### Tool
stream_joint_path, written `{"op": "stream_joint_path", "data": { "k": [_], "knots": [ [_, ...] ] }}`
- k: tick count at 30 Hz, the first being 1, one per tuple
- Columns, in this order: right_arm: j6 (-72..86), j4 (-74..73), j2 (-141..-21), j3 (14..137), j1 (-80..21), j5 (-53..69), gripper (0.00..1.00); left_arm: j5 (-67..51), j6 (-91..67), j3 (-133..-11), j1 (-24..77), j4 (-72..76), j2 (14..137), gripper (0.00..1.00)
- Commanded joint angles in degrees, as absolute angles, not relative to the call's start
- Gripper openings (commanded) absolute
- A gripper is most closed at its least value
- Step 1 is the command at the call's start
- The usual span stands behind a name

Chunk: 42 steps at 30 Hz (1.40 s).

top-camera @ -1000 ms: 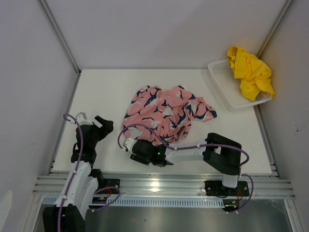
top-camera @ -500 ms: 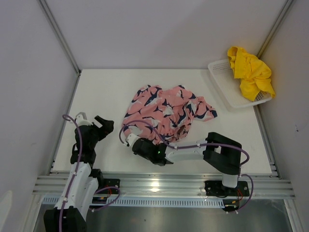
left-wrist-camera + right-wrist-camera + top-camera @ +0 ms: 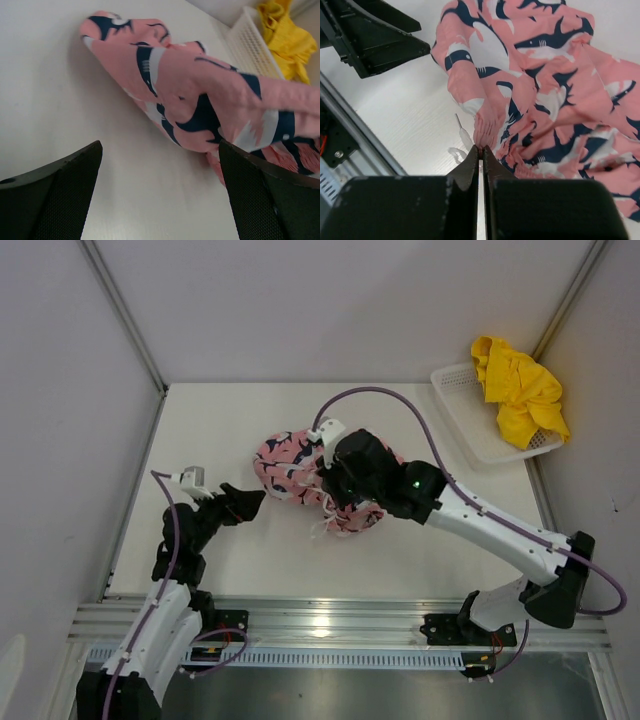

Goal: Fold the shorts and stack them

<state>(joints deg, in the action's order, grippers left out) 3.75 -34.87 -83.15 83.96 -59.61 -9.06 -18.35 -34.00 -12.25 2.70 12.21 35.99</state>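
Note:
The pink shorts [image 3: 285, 465] with navy-and-white print hang bunched above the middle of the table. My right gripper [image 3: 481, 149] is shut on their gathered waistband, and the fabric [image 3: 535, 85] drapes away below it, with a white drawstring [image 3: 462, 132] dangling. In the top view the right gripper [image 3: 338, 498] sits over the bundle. My left gripper [image 3: 245, 502] stands open just left of the shorts [image 3: 200, 95], nothing between its fingers [image 3: 60, 190]. The yellow shorts [image 3: 520, 390] lie crumpled in the basket at the far right.
The white mesh basket [image 3: 470, 420] stands at the table's far right corner, its rim [image 3: 250, 47] also showing in the left wrist view. Grey walls enclose the table on three sides. A metal rail [image 3: 330, 625] runs along the near edge.
My right gripper shut on the pink shorts' near edge and lifted them up and away from me, bunching the cloth. The left gripper swung right, closer to the shorts, staying open.

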Motion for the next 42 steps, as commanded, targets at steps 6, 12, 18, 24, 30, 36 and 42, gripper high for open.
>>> {"op": "stream_joint_path", "data": {
  "k": [6,12,18,24,30,36,42],
  "knots": [
    [6.9,-47.1,-75.5,82.3,-55.9,2.6,0.0,-25.8,-30.7,-9.1,8.3,25.9,29.2,0.99],
    [9.0,-39.7,-74.4,71.7,-55.7,8.5,0.0,-22.4,-28.1,-10.4,14.8,25.1,29.7,0.99],
    [15.9,-19.1,-80.4,57.5,-59.1,13.1,0.0,-7.7,-27.3,-12.1,15.5,15.1,27.8,0.99],
    [17.1,-11.6,-91.4,56.0,-59.1,15.7,0.0,-2.9,-27.4,-13.4,15.4,11.5,27.9,0.99],
    [16.8,-3.9,-96.4,55.0,-59.5,19.6,0.13,-2.0,-27.5,-14.1,15.4,10.1,29.3,0.99],
    [17.1,8.7,-93.8,48.5,-61.7,23.0,0.47,3.9,-28.6,-14.8,15.4,6.1,27.8,0.99],
    [14.6,6.4,-93.5,49.7,-67.7,10.0,0.62,8.3,-30.5,-16.0,14.6,1.8,27.9,0.99]
  ]
}}
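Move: The pinched waistband end of the shorts, with its drawstrings, is going to a bare spot by the table's front edge, about 12 cm back, 5 left and 23 below the right hand. The body of the shorts lies some 11 cm ahead of that hand, 1 left and 20 below; the front rail runs about 16 back, straight behind, 24 below. From the idle left hand the spot is roughly 16 cm back, 12 right and 12 below. The shorts' waistband end, still pinched, is carried down some 22 cm and about 12 cm back towards the front edge by the right hand, which sways right first, then left again, while its fingers tip down about 30 degrees. Low down they open to over half, letting go. The empty, open left hand draws some 6 cm to the right, up and back, away from its start, then returns. ##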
